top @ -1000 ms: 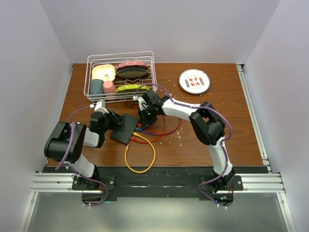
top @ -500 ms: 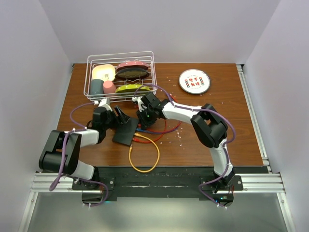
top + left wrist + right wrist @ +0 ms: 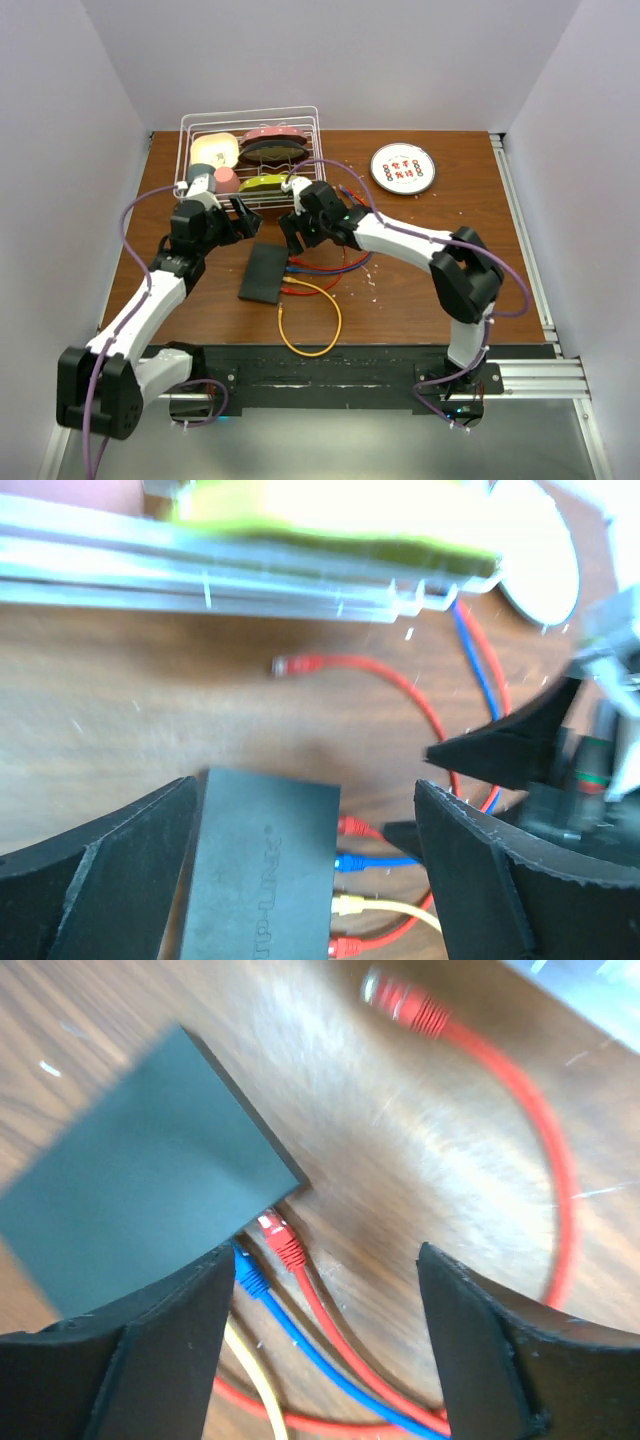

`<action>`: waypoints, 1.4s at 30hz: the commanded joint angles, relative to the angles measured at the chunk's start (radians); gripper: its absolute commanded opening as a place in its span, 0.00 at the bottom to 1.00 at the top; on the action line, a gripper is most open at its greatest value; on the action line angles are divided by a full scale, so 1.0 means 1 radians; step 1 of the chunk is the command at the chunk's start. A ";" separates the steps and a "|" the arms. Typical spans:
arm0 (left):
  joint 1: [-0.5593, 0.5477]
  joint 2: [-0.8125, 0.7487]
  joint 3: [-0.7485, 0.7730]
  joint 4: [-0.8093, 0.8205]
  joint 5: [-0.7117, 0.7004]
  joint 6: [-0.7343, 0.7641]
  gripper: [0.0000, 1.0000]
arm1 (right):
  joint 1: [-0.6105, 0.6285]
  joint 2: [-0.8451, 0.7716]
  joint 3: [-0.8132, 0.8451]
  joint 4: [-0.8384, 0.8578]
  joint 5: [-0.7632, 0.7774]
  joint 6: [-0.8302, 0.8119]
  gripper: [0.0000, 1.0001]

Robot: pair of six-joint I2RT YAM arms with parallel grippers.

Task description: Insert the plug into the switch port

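The switch (image 3: 263, 273) is a flat black box lying on the wooden table, with nothing holding it. Several plugs sit in the sockets along its right edge: a red plug (image 3: 280, 1235) nearest the far end, then a blue plug (image 3: 250, 1278), a yellow plug (image 3: 346, 907) and another red one (image 3: 345, 945). My left gripper (image 3: 243, 213) hangs open just behind the switch (image 3: 265, 870), which shows between its fingers (image 3: 100, 880). My right gripper (image 3: 298, 236) is open above the cables beside the switch (image 3: 140, 1180), its fingers (image 3: 500, 1350) apart with only cables below.
A white wire basket (image 3: 250, 130) of dishes stands right behind both grippers. A round white disc with red marks (image 3: 403, 168) lies at the back right. A yellow cable loop (image 3: 312, 325) trails toward the front edge. A loose red plug (image 3: 290, 665) lies near the basket.
Both grippers have opened. The left one let go of the switch and drew back toward the basket as its arm stretched out; the right one released the cables and lifted slightly.
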 commanded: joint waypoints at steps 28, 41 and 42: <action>-0.004 -0.299 0.031 0.053 -0.070 0.065 0.95 | -0.001 -0.883 -0.385 0.315 0.078 -0.114 0.99; -0.004 -0.287 0.010 0.067 -0.191 0.097 0.94 | -0.003 -0.823 -0.470 0.488 0.037 -0.212 0.99; -0.004 -0.287 0.010 0.067 -0.199 0.097 0.94 | -0.001 -0.820 -0.473 0.490 0.067 -0.208 0.99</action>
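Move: The switch lies about 7 cm back and 8 cm left of the right hand, some 7 cm below it. The red plug in its side is 5 cm back and 2 cm left of the right hand; the loose red plug is about 5 cm ahead and 3 cm left. From the left hand the switch is about 7 cm back, 5 cm right and 13 cm below, and the dish rack's middle some 19 cm ahead and 2 cm right. Both hands rise from the switch, fingers tilting up: right about 24 cm, opening wider, veering right; left about 10. ##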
